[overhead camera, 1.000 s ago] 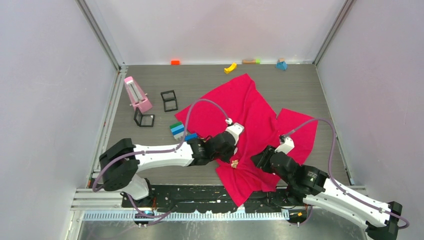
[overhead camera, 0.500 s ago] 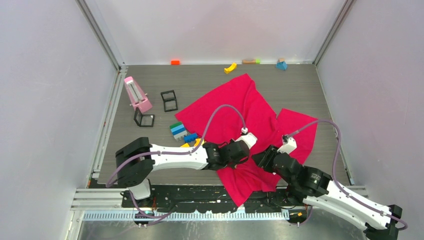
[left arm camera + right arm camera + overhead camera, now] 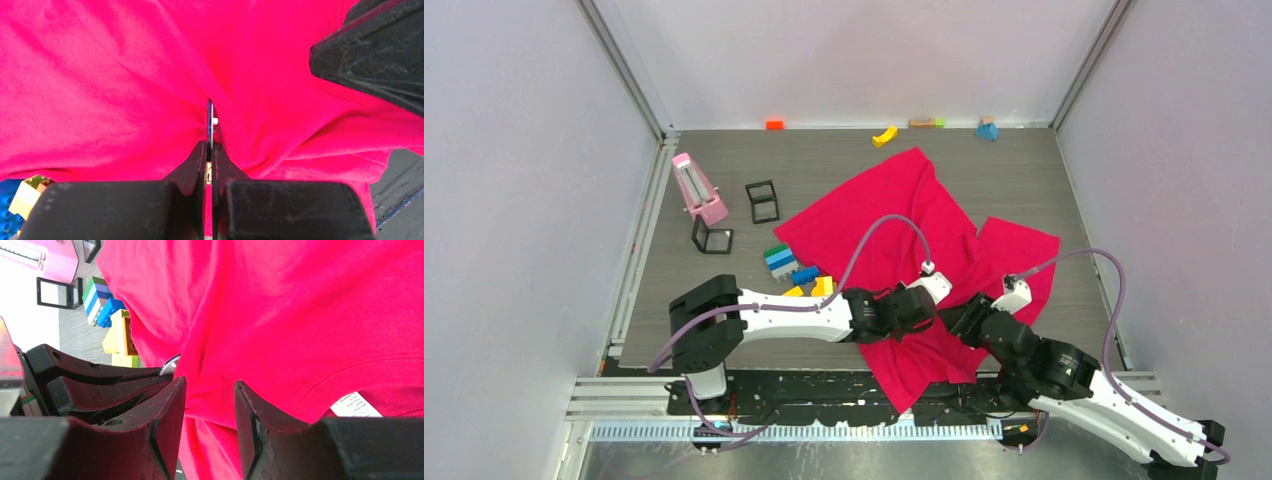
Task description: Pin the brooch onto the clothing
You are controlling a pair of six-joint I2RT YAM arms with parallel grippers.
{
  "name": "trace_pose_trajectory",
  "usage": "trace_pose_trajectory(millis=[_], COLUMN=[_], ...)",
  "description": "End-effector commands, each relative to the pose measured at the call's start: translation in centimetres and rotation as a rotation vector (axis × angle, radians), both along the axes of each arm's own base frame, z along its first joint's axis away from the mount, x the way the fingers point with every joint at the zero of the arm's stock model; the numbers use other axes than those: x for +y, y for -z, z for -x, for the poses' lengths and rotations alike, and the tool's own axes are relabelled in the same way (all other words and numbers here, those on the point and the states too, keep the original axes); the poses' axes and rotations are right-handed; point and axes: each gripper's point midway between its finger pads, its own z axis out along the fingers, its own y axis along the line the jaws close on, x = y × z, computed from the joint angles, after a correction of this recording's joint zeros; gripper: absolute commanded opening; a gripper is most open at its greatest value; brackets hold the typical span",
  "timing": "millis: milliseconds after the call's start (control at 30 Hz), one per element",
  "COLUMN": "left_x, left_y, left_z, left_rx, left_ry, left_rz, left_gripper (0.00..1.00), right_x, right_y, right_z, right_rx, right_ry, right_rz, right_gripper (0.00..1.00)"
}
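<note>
The clothing point(image 3: 904, 215) is a crimson T-shirt spread crumpled over the table's middle and right. My left gripper point(image 3: 936, 303) lies low on its near part, shut on the brooch point(image 3: 210, 120). The brooch shows only edge-on, as a thin plate with a small white tip pressed into a pucker of the fabric point(image 3: 100, 75). My right gripper point(image 3: 961, 317) sits just right of it, fingers almost touching the left one's. It stands open, a fold of the clothing point(image 3: 300, 300) running loosely between its fingers. The white neck label point(image 3: 355, 404) shows beside its right finger.
Stacked toy bricks point(image 3: 796, 272) lie just left of the shirt, under the left arm. A pink metronome-like box point(image 3: 697, 190) and two black cube frames point(image 3: 762, 202) stand at the left. Small blocks point(image 3: 884, 136) line the back wall.
The left arm has moved a little to the right, keeping the brooch near the right gripper. The right gripper has shifted slightly right. Neither gripper's jaws have changed.
</note>
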Motion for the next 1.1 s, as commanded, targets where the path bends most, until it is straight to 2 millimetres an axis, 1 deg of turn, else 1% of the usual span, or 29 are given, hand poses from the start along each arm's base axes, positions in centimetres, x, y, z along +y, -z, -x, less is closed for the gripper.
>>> trace_pose_trajectory(millis=[0, 133, 267, 400, 533, 667, 900, 1067], left_x=[-1.5, -2.1, -3.3, -4.1, -4.6, -5.1, -5.5, -5.3], left_y=[-1.5, -2.2, -3.7, -4.9, -5.7, -7.0, -9.2, -9.9], left_z=[0.0, 0.2, 1.1, 1.5, 1.8, 2.2, 2.5, 2.6], left_rx=[-0.037, -0.031, -0.005, 0.005, 0.016, 0.027, 0.040, 0.052], left_ry=[0.036, 0.049, 0.088, 0.114, 0.127, 0.134, 0.126, 0.103], left_rz=[0.014, 0.047, 0.128, 0.178, 0.218, 0.277, 0.375, 0.411], left_gripper=[0.00, 0.00, 0.00, 0.00, 0.00, 0.00, 0.00, 0.00], right_x=[-1.2, -1.6, -1.7, -1.6, -1.6, -1.6, -1.6, -1.3], right_y=[-0.8, -0.8, -0.5, -0.5, -0.4, -0.2, 0.0, -0.2], right_z=[-0.5, -0.3, -0.3, -0.3, -0.3, -0.2, -0.2, -0.2], right_rx=[-0.032, -0.034, -0.028, -0.025, -0.023, -0.018, -0.015, -0.022], right_ry=[0.071, 0.078, 0.081, 0.080, 0.080, 0.080, 0.083, 0.063], right_rz=[-0.022, -0.033, -0.029, -0.029, -0.028, -0.026, -0.027, -0.034], right_gripper=[0.46, 0.46, 0.46, 0.46, 0.46, 0.46, 0.46, 0.46])
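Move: The left fingers, shut on the round brooch, already have it at a fold of the red clothing, about 1 cm ahead and 2 cm to the right. From that hand the gold brooch lies some 3 cm back, 4 cm left and 4 cm lower, and the yellow bricks about 5 cm ahead and 17 cm left, near table height. From the half-open right hand the round brooch is roughly level fore and aft, 7 cm left and 3 cm lower. Keeping the round brooch pinched, the left hand first draws it slowly right and a little back, then lifts quickly, about 6 cm up and 4 cm right in all, taking the clothing's fold along towards the right gripper while its fingertips tip outward to the right some 15 degrees. The right hand eases just over 1 cm right, then waits, still half open. ##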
